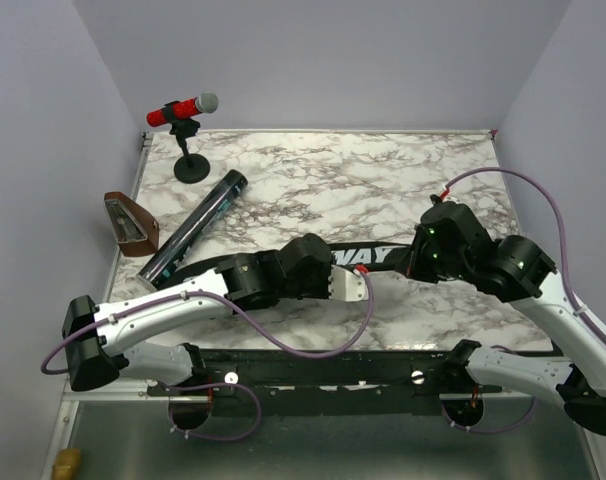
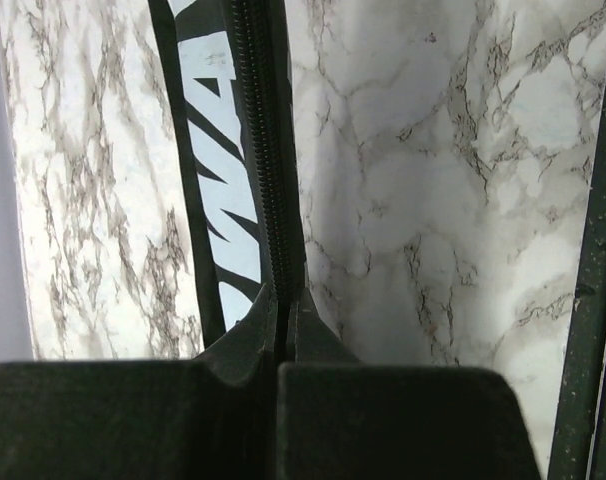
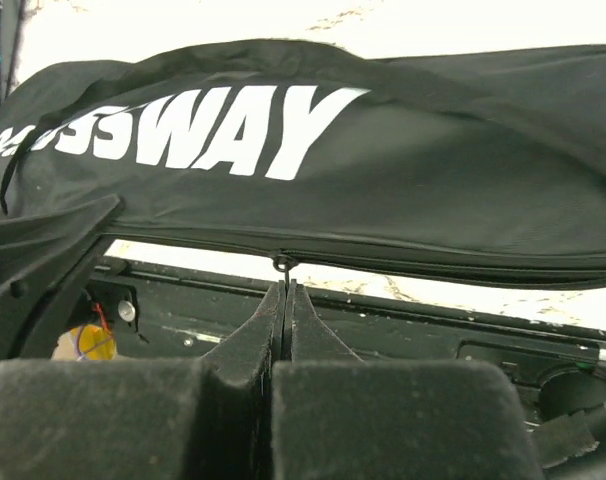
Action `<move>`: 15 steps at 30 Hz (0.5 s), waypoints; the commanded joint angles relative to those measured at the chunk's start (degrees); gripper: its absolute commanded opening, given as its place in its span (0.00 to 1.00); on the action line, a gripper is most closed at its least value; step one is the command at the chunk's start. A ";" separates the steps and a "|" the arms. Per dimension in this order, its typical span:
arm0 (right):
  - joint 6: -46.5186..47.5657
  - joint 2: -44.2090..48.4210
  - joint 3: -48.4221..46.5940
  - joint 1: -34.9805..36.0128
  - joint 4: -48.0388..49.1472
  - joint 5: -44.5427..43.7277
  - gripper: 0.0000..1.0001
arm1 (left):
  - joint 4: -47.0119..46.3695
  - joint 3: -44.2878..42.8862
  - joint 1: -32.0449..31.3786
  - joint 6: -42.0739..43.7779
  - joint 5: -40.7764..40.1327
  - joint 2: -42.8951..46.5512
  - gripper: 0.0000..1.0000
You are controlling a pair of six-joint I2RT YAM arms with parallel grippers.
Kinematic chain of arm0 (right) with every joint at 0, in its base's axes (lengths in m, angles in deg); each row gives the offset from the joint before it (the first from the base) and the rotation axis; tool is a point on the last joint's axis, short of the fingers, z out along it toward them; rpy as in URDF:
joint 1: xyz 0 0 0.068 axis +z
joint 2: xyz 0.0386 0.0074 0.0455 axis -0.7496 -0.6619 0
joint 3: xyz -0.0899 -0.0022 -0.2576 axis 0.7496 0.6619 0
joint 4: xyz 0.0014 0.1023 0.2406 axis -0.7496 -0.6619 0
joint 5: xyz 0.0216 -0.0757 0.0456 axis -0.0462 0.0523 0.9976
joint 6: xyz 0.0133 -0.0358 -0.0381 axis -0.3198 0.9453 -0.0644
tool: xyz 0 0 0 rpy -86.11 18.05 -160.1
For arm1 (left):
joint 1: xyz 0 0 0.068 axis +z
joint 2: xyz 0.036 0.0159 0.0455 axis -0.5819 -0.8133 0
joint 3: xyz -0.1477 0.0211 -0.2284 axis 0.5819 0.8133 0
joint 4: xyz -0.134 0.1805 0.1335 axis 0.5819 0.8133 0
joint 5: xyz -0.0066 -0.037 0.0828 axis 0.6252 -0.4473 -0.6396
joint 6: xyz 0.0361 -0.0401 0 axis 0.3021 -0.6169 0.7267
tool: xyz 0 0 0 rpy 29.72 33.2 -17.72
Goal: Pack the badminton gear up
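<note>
The badminton gear in view is a black bag (image 1: 368, 257) with white lettering, lying across the middle of the marble table, and a long black tube (image 1: 195, 225) lying diagonally at the left. My left gripper (image 1: 363, 280) is shut on the bag's zip seam (image 2: 268, 150); in the left wrist view its tips (image 2: 286, 300) pinch the dark zip line. My right gripper (image 1: 411, 265) is shut on the zip's small pull (image 3: 282, 263) at the bag's near edge (image 3: 383, 170). Both arms cover much of the bag from above.
A red microphone (image 1: 183, 110) on a black stand is at the far left corner. A brown wedge (image 1: 131, 222) sits on the table at its left edge. A black rail (image 1: 333, 365) runs along the table's near edge, just below the bag.
</note>
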 commanded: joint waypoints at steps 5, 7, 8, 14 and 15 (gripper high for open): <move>0.79 1.97 -4.42 -0.21 -7.54 -10.10 0.00 | 11.84 -4.51 4.88 1.98 6.97 3.61 0.00; 0.88 1.80 -5.12 -0.21 -7.90 -11.42 0.00 | 13.42 -5.31 5.76 2.86 7.93 4.66 0.00; 0.88 1.62 -5.56 -0.30 -8.07 -12.13 0.01 | 13.95 -5.75 6.38 3.21 8.29 5.19 0.00; 1.58 0.48 -8.55 -0.21 -9.39 -15.64 0.00 | 18.87 -9.26 8.66 3.74 10.75 7.12 0.00; 1.58 0.31 -8.90 -0.21 -9.65 -16.08 0.00 | 19.49 -9.61 8.67 4.00 11.19 7.74 0.00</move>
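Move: Both hands already grip the raised zip edge of the black racket bag. For the left hand, the zipper pull lies about 11 cm to the right, level in reach and some 3 cm higher; the black tube is roughly 31 cm left, 20 cm farther out and 16 cm lower. The right hand has the pull; the bag's rounded end is about 18 cm right, 4 cm ahead and 6 cm below, its WAY lettering 4 cm left, 5 cm ahead and 5 cm below. Apart and upward go the two hands: the left draws the pinched zip edge about 4.5 cm left and 3 cm up, while the right keeps the zipper pull and runs it some 3.5 cm right along the zip towards the bag's rounded end, also rising about 3 cm and turning roughly 10 degrees. Both grippers stay shut. ##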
